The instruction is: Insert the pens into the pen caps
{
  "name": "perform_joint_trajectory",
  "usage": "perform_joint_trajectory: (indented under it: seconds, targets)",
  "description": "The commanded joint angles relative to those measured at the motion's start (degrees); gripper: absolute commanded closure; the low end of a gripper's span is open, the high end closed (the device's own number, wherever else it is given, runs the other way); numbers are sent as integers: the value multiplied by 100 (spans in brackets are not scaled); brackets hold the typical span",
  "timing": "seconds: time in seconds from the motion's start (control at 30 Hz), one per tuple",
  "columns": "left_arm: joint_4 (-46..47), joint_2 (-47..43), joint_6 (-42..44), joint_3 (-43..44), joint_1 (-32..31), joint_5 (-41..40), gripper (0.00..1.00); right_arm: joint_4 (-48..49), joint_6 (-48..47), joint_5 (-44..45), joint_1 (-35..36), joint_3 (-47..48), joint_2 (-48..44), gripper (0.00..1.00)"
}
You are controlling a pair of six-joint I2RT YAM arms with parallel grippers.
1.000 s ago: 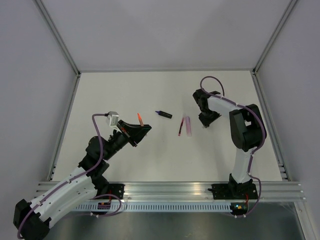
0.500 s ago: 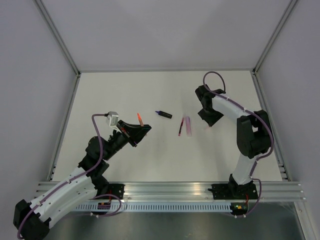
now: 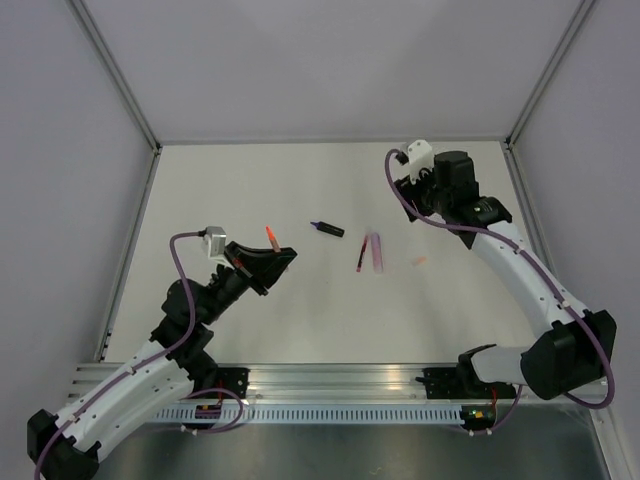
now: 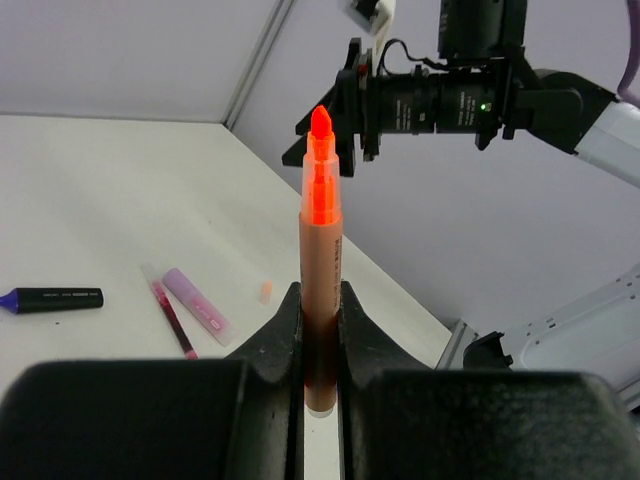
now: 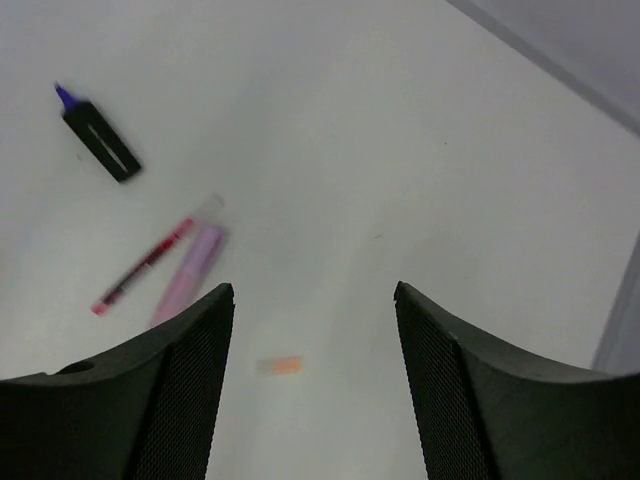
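My left gripper (image 4: 320, 300) (image 3: 272, 258) is shut on an orange pen (image 4: 321, 230) (image 3: 270, 236), held upright with its bare tip up. A dark navy pen (image 3: 327, 229) (image 5: 98, 141) (image 4: 52, 298) lies mid-table. A slim pink-red pen (image 3: 361, 257) (image 5: 145, 265) (image 4: 172, 318) lies beside a light purple pen (image 3: 375, 250) (image 5: 190, 272) (image 4: 197, 306). A tiny orange-pink cap (image 3: 420, 261) (image 5: 284, 366) (image 4: 266, 291) lies alone on the table. My right gripper (image 5: 314, 290) (image 3: 403, 195) hangs open and empty, high above that small cap.
The white table (image 3: 300, 180) is walled at the back and both sides, with a metal rail (image 3: 340, 380) along the near edge. The right arm (image 3: 520, 265) arches over the table's right side.
My right gripper opened, left the small orange-pink cap on the table, then rose and swung toward the back. The left arm shifted slightly left, still holding the orange pen.
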Motion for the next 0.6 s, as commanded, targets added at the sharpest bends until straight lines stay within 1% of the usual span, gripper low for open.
perform_joint_trajectory:
  seconds: [0.0,0.03,0.07,0.17,0.2,0.27,0.3,0.4,0.57]
  targets:
    - [30,-86,139,-107,-2,-107,98,-133,-3453,-752,-293,-395,118,28]
    - [30,-86,139,-107,-2,-107,98,-577,-3717,-856,-372,-238,231,29]
    - [30,-86,139,-107,-11,-107,98,-834,-4372,-970,-434,-158,485,30]
    - [13,-112,148,-107,-11,-142,98,-1371,-5079,-971,-566,44,951,30]
    - [12,-121,148,-116,-3,-168,98,-1668,-5230,-1093,-636,123,1084,30]
    - [4,-139,157,-116,-2,-203,98,-1899,-5476,-1269,-672,378,1469,30]
    - [-5,-139,157,-116,-2,-221,97,-2048,-5651,-1523,-689,396,1550,30]
    - [-14,-86,157,-107,-2,-239,97,-1857,-5740,-1727,-707,47,1831,30]
    - [-32,-121,139,-116,-2,-300,97,-1768,-5882,-1727,-707,-289,1990,30]
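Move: The small orange cap lies about 23 cm below the open right hand, some 5 cm back and 3 cm to its right. Level with the cap on the table, the purple pen is roughly 12 cm left and 2 cm back of the hand, the red pen about 16 cm left and 2 cm back. From the left hand, still holding the orange pen, the cap is some 14 cm ahead, 40 cm right and 28 cm below. The right hand, fingers staying open, sinks some 16 cm towards the orange cap, swinging about 40 degrees counter-clockwise. ##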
